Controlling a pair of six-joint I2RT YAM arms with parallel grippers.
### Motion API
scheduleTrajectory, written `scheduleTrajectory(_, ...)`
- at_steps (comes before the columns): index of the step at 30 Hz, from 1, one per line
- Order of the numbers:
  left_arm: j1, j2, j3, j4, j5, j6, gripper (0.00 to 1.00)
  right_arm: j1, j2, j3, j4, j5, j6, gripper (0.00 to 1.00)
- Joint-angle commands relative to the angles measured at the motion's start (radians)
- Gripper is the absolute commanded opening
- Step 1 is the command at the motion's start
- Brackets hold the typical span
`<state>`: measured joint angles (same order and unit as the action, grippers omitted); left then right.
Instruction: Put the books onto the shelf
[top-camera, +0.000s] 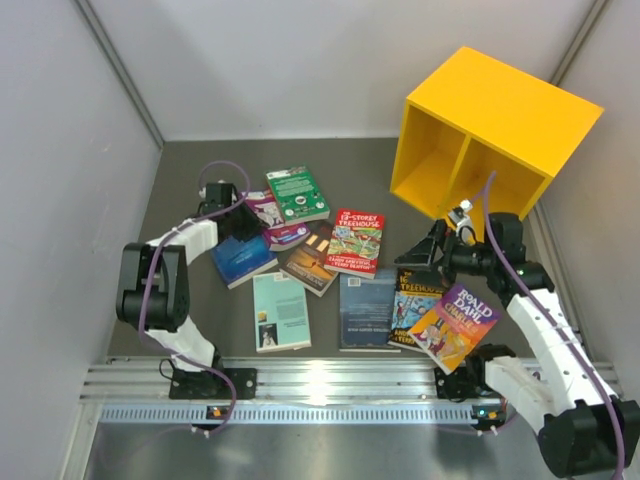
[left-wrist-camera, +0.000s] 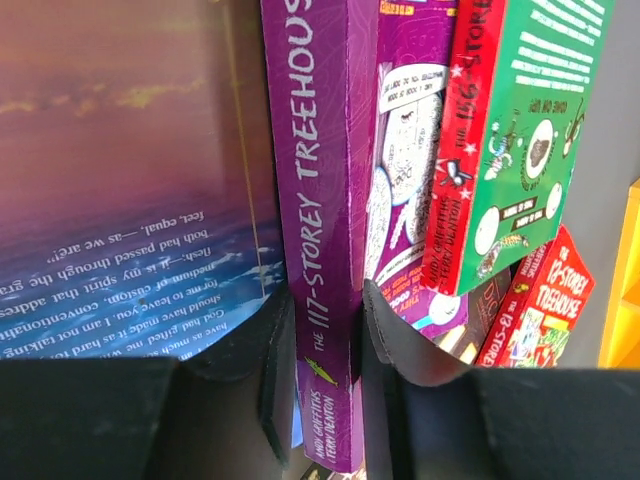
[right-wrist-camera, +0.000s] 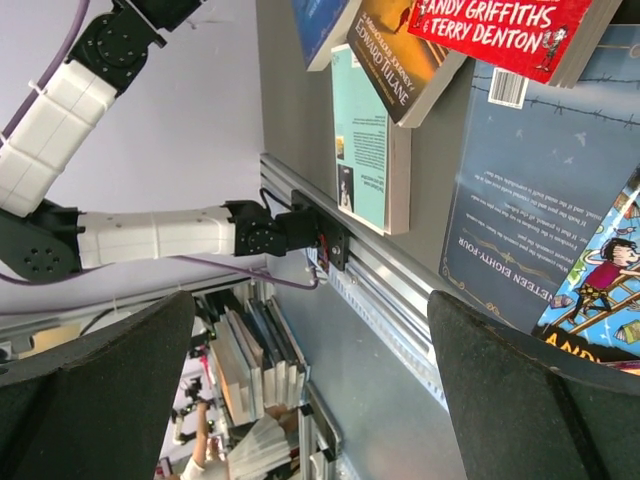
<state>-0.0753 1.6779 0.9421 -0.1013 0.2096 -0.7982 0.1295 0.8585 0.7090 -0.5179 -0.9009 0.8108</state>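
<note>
Several books lie spread on the grey table. My left gripper (top-camera: 238, 222) (left-wrist-camera: 328, 370) is shut on the spine of the purple "117-Storey Treehouse" book (left-wrist-camera: 320, 200) (top-camera: 270, 215), one finger pressed on each side. The purple book rests over a blue book (top-camera: 243, 258) (left-wrist-camera: 120, 200), with a green book (top-camera: 297, 193) (left-wrist-camera: 520, 120) beside it. The yellow shelf (top-camera: 500, 110) stands at the back right, its two compartments facing the books. My right gripper (top-camera: 420, 255) (right-wrist-camera: 315, 390) hangs open and empty over the black-and-blue Treehouse book (top-camera: 367, 308) (right-wrist-camera: 530, 210), just in front of the shelf.
A red "13-Storey Treehouse" book (top-camera: 355, 240), a brown one (top-camera: 312, 262), a teal one (top-camera: 280, 310) (right-wrist-camera: 365, 140) and an orange Roald Dahl (top-camera: 455, 325) lie nearby. The metal rail (top-camera: 330, 385) runs along the near edge. Grey walls close in left and right.
</note>
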Motion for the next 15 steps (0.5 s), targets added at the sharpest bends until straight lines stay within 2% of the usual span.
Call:
scheduleTrajectory(1, -0.011, -0.050, 0.058, -0.109, -0.013, 0.105, 0.00, -0.018, -0.006, 0.067, 0.003, 0.016, -0.028, 1.00)
scheduleTrajectory(5, -0.049, -0.209, 0.132, -0.198, -0.064, 0.235, 0.00, -0.011, -0.003, 0.202, -0.069, 0.107, -0.094, 1.00)
scheduleTrajectory(8, -0.116, -0.295, 0.194, -0.247, -0.058, 0.349, 0.00, 0.001, 0.028, 0.280, -0.074, 0.137, -0.094, 1.00)
scheduleTrajectory(14, -0.315, -0.386, 0.297, -0.371, -0.094, 0.482, 0.00, 0.076, 0.117, 0.430, -0.080, 0.200, -0.105, 0.99)
scheduleTrajectory(15, -0.386, -0.395, 0.311, -0.382, -0.113, 0.500, 0.00, 0.087, 0.134, 0.449, -0.086, 0.213, -0.108, 1.00)
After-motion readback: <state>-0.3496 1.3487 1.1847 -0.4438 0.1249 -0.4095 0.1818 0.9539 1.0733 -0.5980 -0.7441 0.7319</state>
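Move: The left hand, already pinching the purple 117-Storey book by its spine, has the yellow shelf about 58 cm to its right, 9 cm ahead and some 10 cm higher. The green book lies roughly 10 cm ahead and 8 cm right of it, the blue book 7 cm back and 6 cm left, both about 3 cm lower. From the open right hand the purple book is some 34 cm left, 22 cm ahead and 16 cm below. Keeping its pinch on the purple book's spine, the left hand lifts the book off the pile, about 16 cm up, first nearly straight and then swinging right towards the shelf while drawing back a little; it turns some 25 degrees clockwise and tips its fingers up. The right hand, staying wide open, rises about 9 cm and eases forward, tilting slightly, as the gap to the book narrows. ##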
